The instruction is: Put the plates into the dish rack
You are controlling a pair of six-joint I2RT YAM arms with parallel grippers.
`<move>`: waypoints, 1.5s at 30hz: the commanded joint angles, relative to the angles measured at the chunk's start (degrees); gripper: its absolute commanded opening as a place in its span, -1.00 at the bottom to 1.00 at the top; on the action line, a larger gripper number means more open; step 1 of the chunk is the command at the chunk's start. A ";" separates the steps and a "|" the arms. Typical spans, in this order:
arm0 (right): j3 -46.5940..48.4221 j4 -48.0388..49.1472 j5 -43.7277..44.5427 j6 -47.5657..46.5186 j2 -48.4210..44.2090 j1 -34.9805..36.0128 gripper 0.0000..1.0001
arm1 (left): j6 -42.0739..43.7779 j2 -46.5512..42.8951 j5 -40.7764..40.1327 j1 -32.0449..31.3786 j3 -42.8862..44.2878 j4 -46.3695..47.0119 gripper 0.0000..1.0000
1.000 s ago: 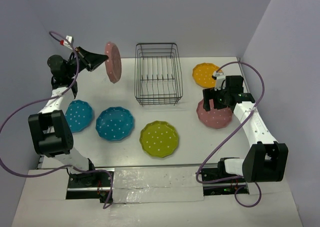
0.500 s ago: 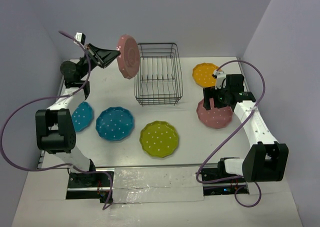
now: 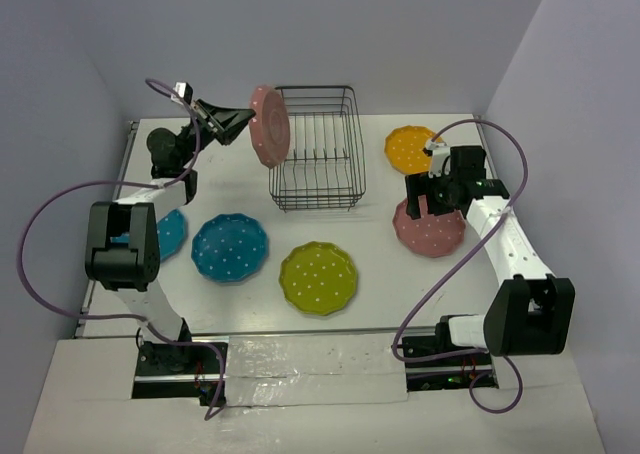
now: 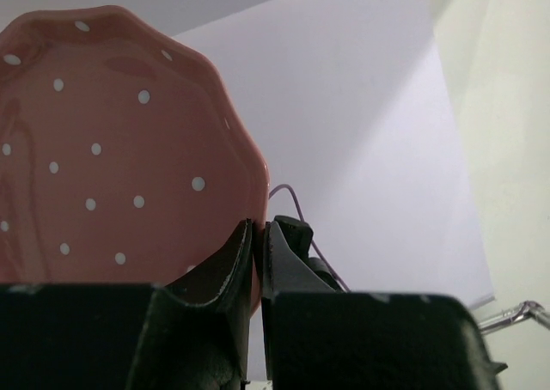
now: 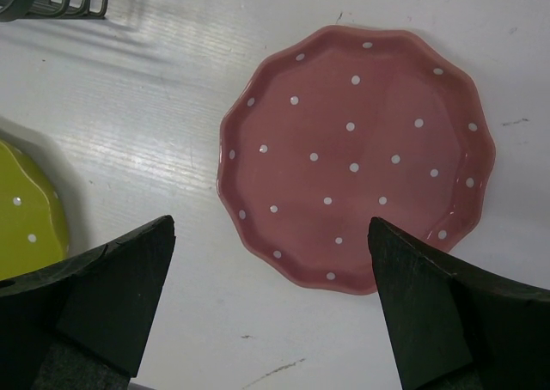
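Observation:
My left gripper [image 3: 240,122] is shut on the rim of a pink dotted plate [image 3: 269,126], held on edge in the air just left of the black wire dish rack [image 3: 318,199]. The left wrist view shows the same plate [image 4: 112,158] pinched between my fingers [image 4: 232,265]. The rack holds no plates. My right gripper [image 3: 425,198] is open above a second pink plate [image 3: 432,232] lying flat on the table; it also shows in the right wrist view [image 5: 357,154]. Two teal plates [image 3: 230,247] [image 3: 172,232], a yellow-green plate [image 3: 318,277] and an orange-yellow plate [image 3: 413,149] lie flat.
Purple walls close in the white table [image 3: 380,274] at the back and both sides. Purple cables loop from both arms. The left arm's link covers part of the far-left teal plate. The rack's corner [image 5: 51,3] shows top left in the right wrist view.
My left gripper has carried the pink plate rightward, from well left of the rack to just beside its left wall. The right arm has barely moved.

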 commanded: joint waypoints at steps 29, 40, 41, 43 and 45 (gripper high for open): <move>4.28 -0.49 1.96 -0.56 3.70 2.20 1.00 | -3.52 7.80 -9.09 -1.29 -2.31 18.45 -1.00; 4.45 -0.49 1.87 -0.64 4.05 2.20 1.00 | 2.72 8.59 -7.95 -1.90 -5.74 15.11 -1.00; 4.45 -0.49 1.87 -0.73 4.05 2.20 1.00 | 3.07 8.94 -7.86 -1.90 -5.66 14.68 -1.00; 4.36 -0.49 1.87 -0.82 3.87 2.20 1.00 | 3.60 10.43 -7.33 -1.90 -4.96 14.41 -1.00; 4.28 -0.66 1.87 -0.91 3.79 2.20 1.00 | 4.74 11.57 -6.89 -1.90 -4.17 13.53 -0.99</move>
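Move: The left hand, already pinching the pink plate by its rim, has the left end of the dish rack about 5 cm ahead, 6 cm to its right and 24 cm below. The rack's middle is about 8 cm ahead and 14 cm right. On the table, the blue plate lies some 15 cm back and 9 cm left, the green plate 23 cm back and 15 cm right. From the right hand, the rack's left end is roughly 16 cm ahead and 35 cm left, slightly lower. Keeping its pinch on the pink plate's rim, the left hand swings down and forward towards the left end of the dish rack, its upward-pointing fingers tipping down some 15 degrees towards level. The forward reach fades after 3 to 4 cm and the hand goes on almost straight down, about 13 cm lower in all, feeding the upright plate in behind the rack's left-side wires. ##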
